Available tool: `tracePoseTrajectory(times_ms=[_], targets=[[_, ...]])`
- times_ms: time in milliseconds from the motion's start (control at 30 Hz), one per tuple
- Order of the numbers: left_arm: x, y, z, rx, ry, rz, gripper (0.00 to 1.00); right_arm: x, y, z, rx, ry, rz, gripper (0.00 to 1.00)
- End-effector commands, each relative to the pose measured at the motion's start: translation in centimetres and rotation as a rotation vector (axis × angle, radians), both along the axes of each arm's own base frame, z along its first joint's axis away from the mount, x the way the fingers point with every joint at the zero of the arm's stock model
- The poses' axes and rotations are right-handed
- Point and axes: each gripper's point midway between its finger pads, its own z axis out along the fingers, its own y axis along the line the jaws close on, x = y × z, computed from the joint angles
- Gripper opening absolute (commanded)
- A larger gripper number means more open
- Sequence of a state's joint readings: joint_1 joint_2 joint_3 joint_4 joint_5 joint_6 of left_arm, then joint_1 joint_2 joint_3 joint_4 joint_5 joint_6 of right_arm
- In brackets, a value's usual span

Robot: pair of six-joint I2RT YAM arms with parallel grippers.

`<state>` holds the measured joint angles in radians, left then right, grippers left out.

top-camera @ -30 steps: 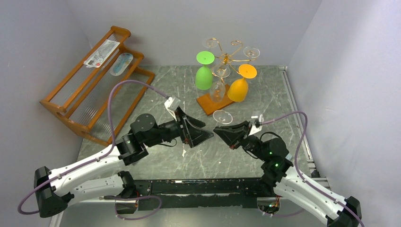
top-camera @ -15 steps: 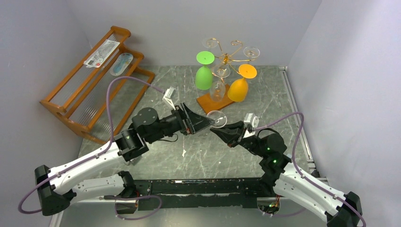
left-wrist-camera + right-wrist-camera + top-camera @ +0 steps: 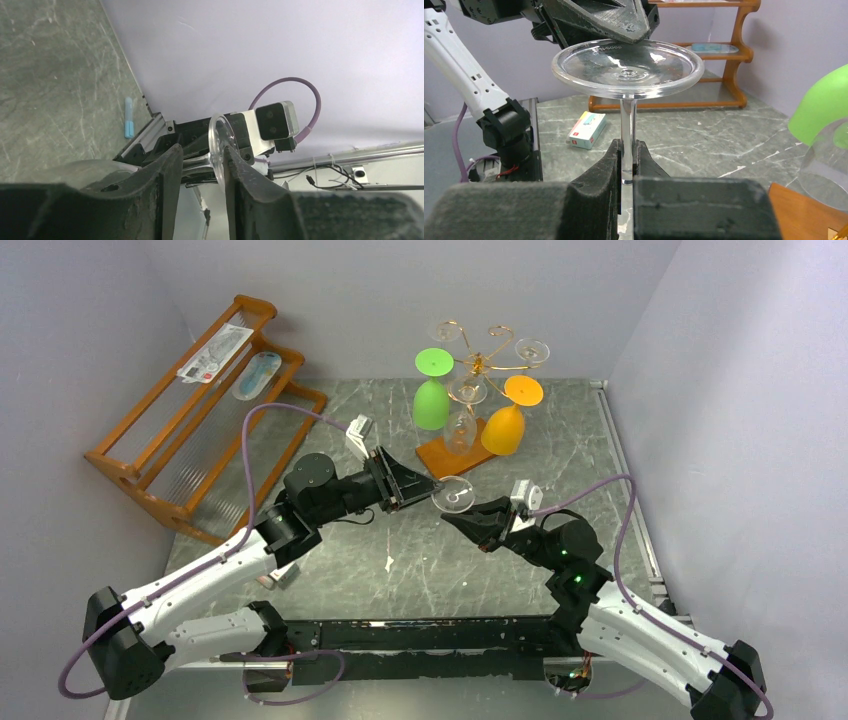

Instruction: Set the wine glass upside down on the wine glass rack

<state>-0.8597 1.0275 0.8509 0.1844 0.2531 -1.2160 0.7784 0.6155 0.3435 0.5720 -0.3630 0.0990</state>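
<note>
A clear wine glass (image 3: 452, 494) is held foot-up above the table's middle. My right gripper (image 3: 466, 521) is shut on its stem; in the right wrist view the stem stands between the pads (image 3: 627, 147) with the round foot (image 3: 626, 67) above. My left gripper (image 3: 428, 491) is open, and its fingers straddle the stem just under the foot. In the left wrist view the foot (image 3: 218, 147) is seen edge-on against the right finger (image 3: 235, 170). The gold wire rack (image 3: 480, 360) on its brown base (image 3: 436, 457) stands behind and holds a green glass (image 3: 431, 402), an orange glass (image 3: 503, 428) and clear glasses.
An orange-brown slatted shelf (image 3: 190, 420) with packets on it stands at the back left. A small white box (image 3: 587, 130) lies on the table near my left arm. A small blue item (image 3: 129, 116) lies by the right table rail. The green glass (image 3: 824, 107) is close on the right.
My left gripper has moved right and forward until its open fingers straddle the glass under its foot. My right gripper has shifted slightly left with the glass.
</note>
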Motion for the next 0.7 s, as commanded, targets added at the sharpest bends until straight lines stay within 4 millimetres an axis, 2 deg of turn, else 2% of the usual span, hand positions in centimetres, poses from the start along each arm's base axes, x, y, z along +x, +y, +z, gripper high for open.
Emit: tracePoseTrajectory(times_ms=[0, 100, 200, 300, 400, 433, 533, 667], targets=[[-1.5, -0.8, -0.5, -0.033, 0.024, -0.129, 0.39, -0.1, 0.0, 1.4, 0.034, -0.054, 0.004, 0.00], [-1.7, -0.8, -0.4, -0.048, 0.020, -0.159, 0.37, 0.2, 0.0, 1.3, 0.034, -0.046, -0.008, 0.00], [-2.1, -0.8, -0.4, -0.064, 0.013, -0.192, 0.26, 0.5, 0.0, 1.0, 0.035, -0.028, -0.020, 0.00], [-2.5, -0.7, 0.2, -0.104, -0.001, -0.228, 0.06, 1.0, -0.1, 0.6, 0.032, 0.010, -0.039, 0.00], [-2.4, -0.3, 0.9, -0.131, -0.037, -0.230, 0.05, 1.2, 0.0, 0.3, 0.031, 0.071, -0.047, 0.04], [-2.2, -0.2, 1.0, -0.126, -0.046, -0.218, 0.05, 1.3, -0.1, 0.2, 0.032, 0.101, -0.051, 0.11], [-1.5, 0.3, 0.7, -0.093, -0.071, -0.175, 0.05, 0.6, 0.1, 0.4, 0.029, 0.197, -0.015, 0.47], [-0.2, 1.2, 0.1, -0.043, -0.106, -0.098, 0.05, -0.9, -0.2, 1.5, -0.002, 0.306, 0.027, 0.66]])
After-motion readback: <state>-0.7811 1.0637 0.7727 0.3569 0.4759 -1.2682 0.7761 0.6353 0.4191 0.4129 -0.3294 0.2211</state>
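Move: The upside-down wine glass's foot is level with the left hand point, about 3 cm to its right and 2 cm back, with the left fingers already half around it. The right fingers are still shut on the stem, the foot's middle about 4 cm straight above them. From the left hand, the hanging green glass is some 22 cm ahead, 1 cm left and 6 cm lower; the yellow glass is about 18 cm ahead, 14 cm right and equally low. The glass's foot is pinched by the left fingers as they close from half open, that hand drawing back and down about 1 cm and turning clockwise some 8 degrees. The right hand, keeping the stem at first, sinks roughly 1.5 cm, then opens wide and lets go, tipping down about 10 degrees and rising 1 cm again. ##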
